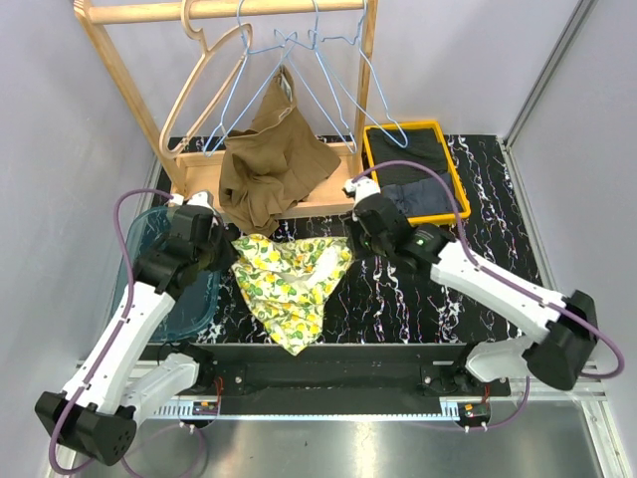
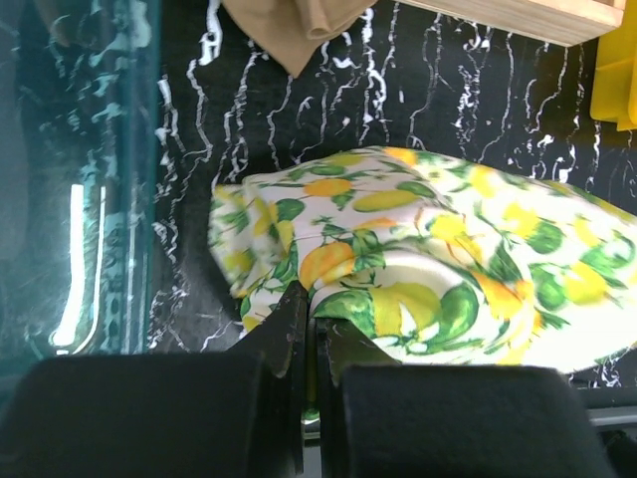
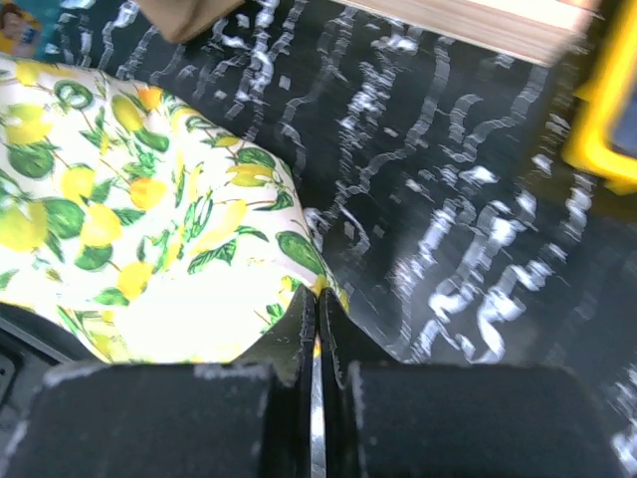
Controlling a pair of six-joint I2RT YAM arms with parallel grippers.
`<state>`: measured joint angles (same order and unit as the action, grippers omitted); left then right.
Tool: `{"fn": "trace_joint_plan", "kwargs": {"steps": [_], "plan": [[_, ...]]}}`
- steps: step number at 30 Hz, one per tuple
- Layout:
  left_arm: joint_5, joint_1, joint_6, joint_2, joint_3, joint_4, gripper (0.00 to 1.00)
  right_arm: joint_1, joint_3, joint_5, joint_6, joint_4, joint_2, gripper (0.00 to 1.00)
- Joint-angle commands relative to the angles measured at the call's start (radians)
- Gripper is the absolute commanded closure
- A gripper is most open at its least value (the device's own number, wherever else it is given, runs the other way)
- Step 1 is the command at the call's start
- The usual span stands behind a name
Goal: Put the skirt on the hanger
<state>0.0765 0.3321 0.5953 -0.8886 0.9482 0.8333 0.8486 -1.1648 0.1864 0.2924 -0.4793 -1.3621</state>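
A white skirt point(image 1: 289, 279) printed with lemons and green leaves hangs from my two grippers above the black marbled table, its waist edge toward the rack. My left gripper point(image 1: 227, 249) is shut on the skirt's left upper corner; in the left wrist view the fabric point(image 2: 448, 259) is pinched between the closed jaws point(image 2: 314, 299). My right gripper point(image 1: 356, 242) is shut on the right upper corner, and the right wrist view shows the cloth edge point(image 3: 129, 219) caught at the fingertips point(image 3: 318, 299). A bare wooden hanger point(image 1: 204, 75) and blue wire hangers point(image 1: 328, 90) hang from the rack bar point(image 1: 229, 10).
A brown garment point(image 1: 274, 164) hangs from a wire hanger and drapes onto the rack's wooden base. A yellow tray point(image 1: 370, 149) with dark clothes stands at the back right. A clear blue bin point(image 1: 134, 234) sits at the left beside my left arm.
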Motion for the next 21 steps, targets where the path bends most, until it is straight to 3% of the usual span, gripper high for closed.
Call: {"fn": "trace_joint_plan", "kwargs": {"steps": [1,7,9,14,17,21], "plan": [[-0.027,0.001,-0.035,-0.03,0.073,-0.091,1.0,-0.026,-0.097,0.154,0.014,-0.206,0.122,1.0],[-0.033,0.001,-0.06,-0.053,0.09,-0.086,0.99,-0.127,-0.182,0.37,0.033,-0.304,0.236,1.0],[-0.07,0.001,-0.063,-0.061,0.087,-0.092,0.99,-0.147,-0.191,0.366,0.024,-0.306,0.265,1.0],[-0.219,0.001,-0.091,-0.09,0.092,-0.137,0.95,-0.149,-0.165,0.188,0.024,-0.262,0.265,1.0],[-0.308,0.002,-0.092,-0.092,0.031,-0.19,0.87,-0.152,-0.084,0.102,0.054,-0.234,0.236,1.0],[-0.34,0.002,-0.074,-0.085,-0.1,-0.25,0.57,-0.151,0.054,-0.04,0.126,-0.173,0.198,1.0]]}}
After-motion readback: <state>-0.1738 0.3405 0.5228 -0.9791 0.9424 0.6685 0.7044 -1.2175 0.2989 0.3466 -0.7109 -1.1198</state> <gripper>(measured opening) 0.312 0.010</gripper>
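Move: Over bare table, both hands hold the upper corners of the lemon-print skirt, whose middle sags about 13 cm right of the left hand and 14 cm left of the right, some 7 cm below. The clear patch between is about 18 cm under both hands, 18 right of the left, 10 left of the right. From the left hand, the brown skirt hangs 20 cm ahead and 8 right; the teal bin stands 5 ahead, 15 left. Flicking the lemon skirt out, the right hand keeps its pinch and sweeps right about 11 cm while rising about 12, then sinks some 5, turning clockwise. The left hand edges forward and up a little, then follows about 5 cm right, turning some 15 degrees clockwise, and starts opening with cloth still between its fingers as it dips. ##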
